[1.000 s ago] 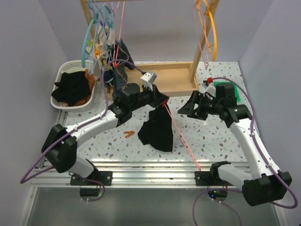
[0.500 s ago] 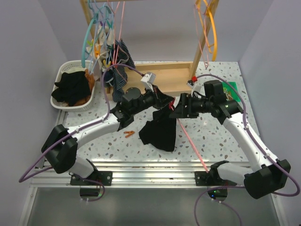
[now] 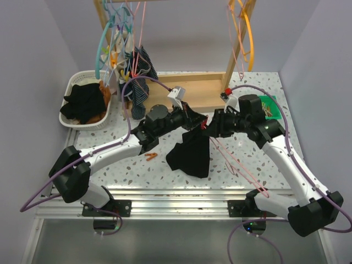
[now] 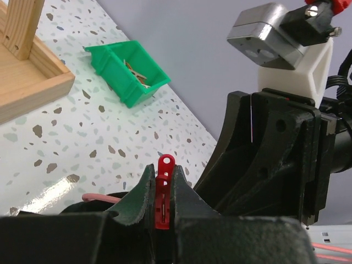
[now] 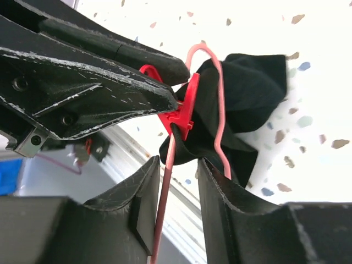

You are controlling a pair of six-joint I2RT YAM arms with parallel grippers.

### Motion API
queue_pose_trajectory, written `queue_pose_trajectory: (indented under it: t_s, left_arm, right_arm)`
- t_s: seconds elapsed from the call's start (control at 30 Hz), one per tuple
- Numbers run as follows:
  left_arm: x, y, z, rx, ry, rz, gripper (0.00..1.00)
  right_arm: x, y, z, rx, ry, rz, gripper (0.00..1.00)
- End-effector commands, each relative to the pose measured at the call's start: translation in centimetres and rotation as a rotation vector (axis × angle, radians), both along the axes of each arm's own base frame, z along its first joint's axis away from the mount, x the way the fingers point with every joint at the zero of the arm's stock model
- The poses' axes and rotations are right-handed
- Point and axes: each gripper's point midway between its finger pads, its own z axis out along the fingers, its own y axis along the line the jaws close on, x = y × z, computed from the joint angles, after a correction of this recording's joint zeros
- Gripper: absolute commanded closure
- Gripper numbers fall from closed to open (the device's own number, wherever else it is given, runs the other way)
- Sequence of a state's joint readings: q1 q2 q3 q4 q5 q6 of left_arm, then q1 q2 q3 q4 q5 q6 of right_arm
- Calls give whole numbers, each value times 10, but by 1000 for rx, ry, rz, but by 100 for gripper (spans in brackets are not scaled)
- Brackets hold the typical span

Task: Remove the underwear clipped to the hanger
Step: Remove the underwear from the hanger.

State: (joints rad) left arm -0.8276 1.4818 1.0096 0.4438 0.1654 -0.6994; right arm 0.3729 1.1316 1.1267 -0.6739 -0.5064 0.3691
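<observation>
Black underwear hangs limp above the table from a red clip on a pink hanger. My left gripper is shut on that clip; in the left wrist view the clip stands pinched upright in the left gripper. My right gripper is right beside it, facing it. In the right wrist view the right gripper straddles the hanger rod, which lies close to one finger; a gap is left to the other. Clip and underwear sit just past the fingertips.
A white basket of black and orange cloth stands at the back left. Hangers with dark striped garments hang on the wooden rack; orange hangers hang at the right. A green bin and an orange peg are on the table.
My right gripper has moved left to the hanger beside the left gripper, and its jaws have narrowed around the rod. The hanger's lower end has swung right. The left gripper keeps the clip.
</observation>
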Motion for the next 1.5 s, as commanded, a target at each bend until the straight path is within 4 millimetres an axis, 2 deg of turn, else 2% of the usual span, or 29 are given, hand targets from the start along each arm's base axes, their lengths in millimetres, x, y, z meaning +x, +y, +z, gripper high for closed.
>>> queue_pose_trajectory:
  t_s: [0.0, 0.13, 0.2, 0.23, 0.27, 0.4, 0.47, 0.5, 0.53, 0.57, 0.7, 0.77, 0.8, 0.9, 0.97, 1.0, 1.07, 1.1, 1.13, 1.2, 1.27, 1.37, 1.43, 1.47]
  left_arm:
    - [-4, 1, 54, -123, -50, 6, 100]
    - [-5, -2, 61, -158, -23, -2, 100]
    - [-6, -5, 63, -166, -12, -13, 100]
    - [-5, -6, 62, -167, -6, -10, 100]
    - [-5, -6, 61, -168, -1, -12, 100]
    - [-5, -7, 58, -152, 8, -12, 100]
    - [-3, -4, 58, -146, 13, 6, 99]
    - [-1, -1, 58, -145, 13, 26, 85]
    - [0, 0, 59, -141, 17, 34, 78]
    - [1, 2, 59, -140, 18, 42, 75]
    - [7, 6, 61, -138, 27, 78, 47]
    - [8, 7, 61, -134, 34, 86, 38]
    - [10, 7, 61, -129, 40, 92, 29]
    - [16, 6, 50, -85, 107, 113, 9]
    - [20, 0, 33, -27, 180, 108, 0]
    - [22, 0, 31, 8, 229, 112, 0]
    - [25, -3, 6, 89, 339, 115, 0]
    - [25, 0, 4, 122, 405, 127, 0]
    - [28, -1, -9, 156, 457, 135, 0]
    - [29, 4, -18, 192, 568, 155, 0]
    - [32, 8, -14, 197, 613, 169, 0]
    - [40, 15, -14, 216, 600, 172, 0]
    - [45, 18, -5, 231, 481, 113, 0]
    - [43, 23, -14, 245, 455, 74, 0]
  right_arm:
    - [15, -10, 10, -37, -115, -55, 64]
    - [16, -9, 5, -36, -107, -55, 64]
    - [17, -9, 3, -34, -110, -59, 67]
    - [18, -10, 2, -39, -112, -67, 70]
    - [19, -11, 2, -43, -118, -70, 78]
    - [19, -12, 1, -55, -118, -69, 100]
    - [17, -13, 0, -62, -119, -63, 100]
    - [17, -13, -1, -64, -115, -61, 100]
    - [15, -14, -3, -73, -108, -56, 100]
    - [15, -15, -5, -79, -103, -55, 100]
    - [12, -17, -14, -93, -88, -47, 100]
    - [9, -17, -19, -105, -80, -36, 100]
    - [9, -18, -20, -108, -78, -36, 100]
    - [8, -21, -23, -127, -83, -33, 100]
    - [9, -24, -22, -149, -97, -37, 100]
    - [9, -26, -22, -157, -101, -39, 100]
    - [12, -30, -22, -182, -119, -49, 100]
    - [12, -32, -23, -192, -121, -54, 100]
    - [13, -34, -22, -206, -130, -53, 100]
    - [15, -40, -19, -228, -156, -80, 100]
    - [16, -42, -18, -233, -169, -89, 100]
    - [13, -39, -17, -222, -179, -61, 100]
    - [6, -28, -12, -166, -168, -3, 100]
    - [2, -23, -11, -142, -157, 21, 100]
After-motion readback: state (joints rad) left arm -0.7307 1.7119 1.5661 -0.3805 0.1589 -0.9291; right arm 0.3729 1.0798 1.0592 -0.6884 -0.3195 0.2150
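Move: Between the left fingers is the still-squeezed red clip. From the right hand, the pink hanger wire passes between the half-open fingers, about 1 cm to the left and level fore and aft, with the red clip some 2 cm ahead and 3 cm left at the same height. The black underwear hangs from the clip, its middle about 7 cm back, 8 cm left and 12 cm below the right hand. Closing on the pink hanger wire just behind the red clip, the right hand takes hold while the left keeps still. The left then opens wide and lets go of the clip, rising some 3 cm, before going about 5 cm forward, dropping back down and tipping its fingers down some 30 degrees; meanwhile the right draws the wire a few centimetres right and down. ##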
